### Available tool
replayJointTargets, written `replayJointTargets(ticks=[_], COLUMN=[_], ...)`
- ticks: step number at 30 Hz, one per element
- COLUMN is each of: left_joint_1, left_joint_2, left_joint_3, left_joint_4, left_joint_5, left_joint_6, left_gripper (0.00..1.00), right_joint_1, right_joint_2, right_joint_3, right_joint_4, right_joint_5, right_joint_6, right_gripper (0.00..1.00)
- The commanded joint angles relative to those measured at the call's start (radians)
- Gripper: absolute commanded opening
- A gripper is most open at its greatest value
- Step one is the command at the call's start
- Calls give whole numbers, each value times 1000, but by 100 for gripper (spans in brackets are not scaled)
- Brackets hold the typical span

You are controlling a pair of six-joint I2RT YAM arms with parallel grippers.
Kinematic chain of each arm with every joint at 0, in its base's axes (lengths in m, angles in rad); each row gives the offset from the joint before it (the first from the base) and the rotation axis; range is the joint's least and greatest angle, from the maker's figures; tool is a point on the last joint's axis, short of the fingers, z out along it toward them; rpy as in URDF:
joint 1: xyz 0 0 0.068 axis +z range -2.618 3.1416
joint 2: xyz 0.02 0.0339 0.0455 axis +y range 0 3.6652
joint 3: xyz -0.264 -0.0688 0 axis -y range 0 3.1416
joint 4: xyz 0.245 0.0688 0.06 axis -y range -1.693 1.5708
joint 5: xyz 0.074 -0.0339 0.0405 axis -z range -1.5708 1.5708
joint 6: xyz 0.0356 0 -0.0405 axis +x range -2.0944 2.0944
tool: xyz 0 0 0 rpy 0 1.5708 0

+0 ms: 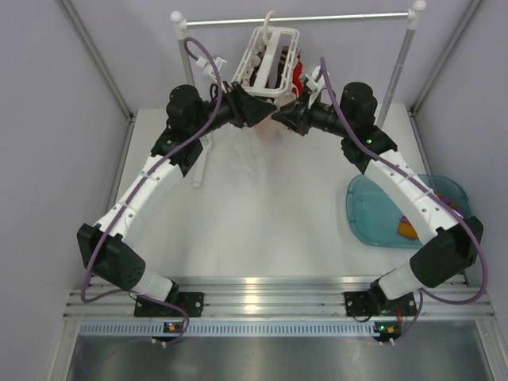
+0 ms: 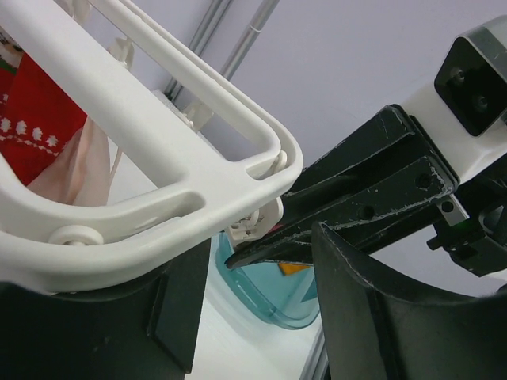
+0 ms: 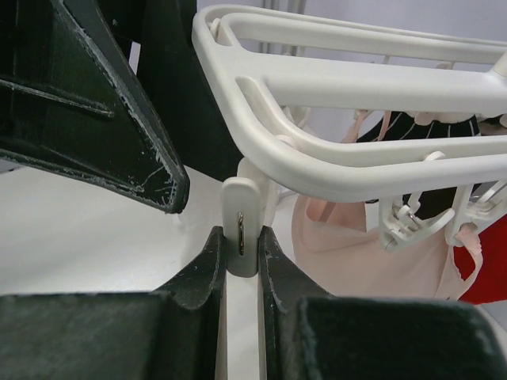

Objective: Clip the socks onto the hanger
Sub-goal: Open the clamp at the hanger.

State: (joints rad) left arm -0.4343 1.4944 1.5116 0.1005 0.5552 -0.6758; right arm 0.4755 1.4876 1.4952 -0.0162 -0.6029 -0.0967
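Observation:
The white hanger [image 1: 274, 44] hangs from the rail, with a red sock [image 1: 298, 78] and a pale pink sock [image 3: 356, 249] dangling under it. A dark sock [image 3: 412, 127] shows behind the frame. My right gripper [image 3: 242, 245] is shut on a small white clip [image 3: 242, 222] at the frame's near corner, squeezing its flat tab between both fingers. My left gripper [image 2: 253, 317] stands open just under the same corner of the hanger [image 2: 158, 158], nothing between its fingers. In the top view both grippers meet below the frame, left [image 1: 255, 111] and right [image 1: 279, 117].
A teal bin [image 1: 373, 218] sits on the table at the right with an orange sock [image 1: 406, 230] in it. The silver rail [image 1: 317, 17] on white posts spans the back. Grey walls close in both sides.

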Motion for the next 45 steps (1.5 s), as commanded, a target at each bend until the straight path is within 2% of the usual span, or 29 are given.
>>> replayJointTargets(ticks=[1,7,14,30,33,34,37,38,40,41,44,45], left_joint_1=[-18,-35,-49,-58,-58,-58,-55,-55,-55,-55,-54,-53], left_joint_2=[-11,-3,15,47,52,53,53,52,53,52,50,52], left_joint_3=[55,78,94,122,131,130,127,127,127,124,121,118], left_joint_4=[-7,-25,-27,-51,-59,-61,-56,-55,-51,-50,-50,-50], left_joint_5=[-44,-100,-135,-121,-132,-141,-147,-150,-146,-146,-143,-140], left_joint_6=[88,140,151,130,114,110,87,73,65,61,55,55], left_gripper=[58,54,53,46,40,33,23,14,6,0,0,0], right_joint_1=[17,28,35,40,41,43,43,44,45,45,32,16], right_joint_2=[-3,-4,-9,-7,-9,-10,-13,-18,-23,-36,-76,-88], right_joint_3=[57,62,62,63,63,63,57,54,54,48,-9,-21], right_joint_4=[19,-21,-34,-41,-44,-44,-60,-65,-100,-109,-132,-148], right_joint_5=[-5,-3,5,28,22,22,20,25,34,41,75,75], right_joint_6=[17,12,0,-8,-12,-14,-31,-37,-63,-70,-86,-86], right_gripper=[0,0,0,0,0,0,0,6,24,42,65,66])
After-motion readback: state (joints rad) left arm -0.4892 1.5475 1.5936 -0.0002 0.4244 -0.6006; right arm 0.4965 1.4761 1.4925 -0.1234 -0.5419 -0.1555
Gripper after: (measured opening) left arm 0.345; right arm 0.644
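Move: The hanger clamp aimed at sits about 2 cm ahead and 2 cm to the right of the left hand, a touch lower, and is already pinched between the right fingertips. The hanger's near corner is right over the clamp, some 3 cm above it. Beyond, from the left hand, the pink sock hangs roughly 7 cm ahead, 2 cm right and 4 cm lower, and the red sock about 11 cm ahead, 4 cm right and 2 cm lower. Bring the half-open left gripper about 2 cm forward and right, sinking slightly at the end, so its fingers straddle the clamp under the hanger's corner, then narrow them until they pinch it. Keep the right grip nearly still meanwhile; only once the left has closed, open the right fingers wide and drop that hand about 2 cm clear. ##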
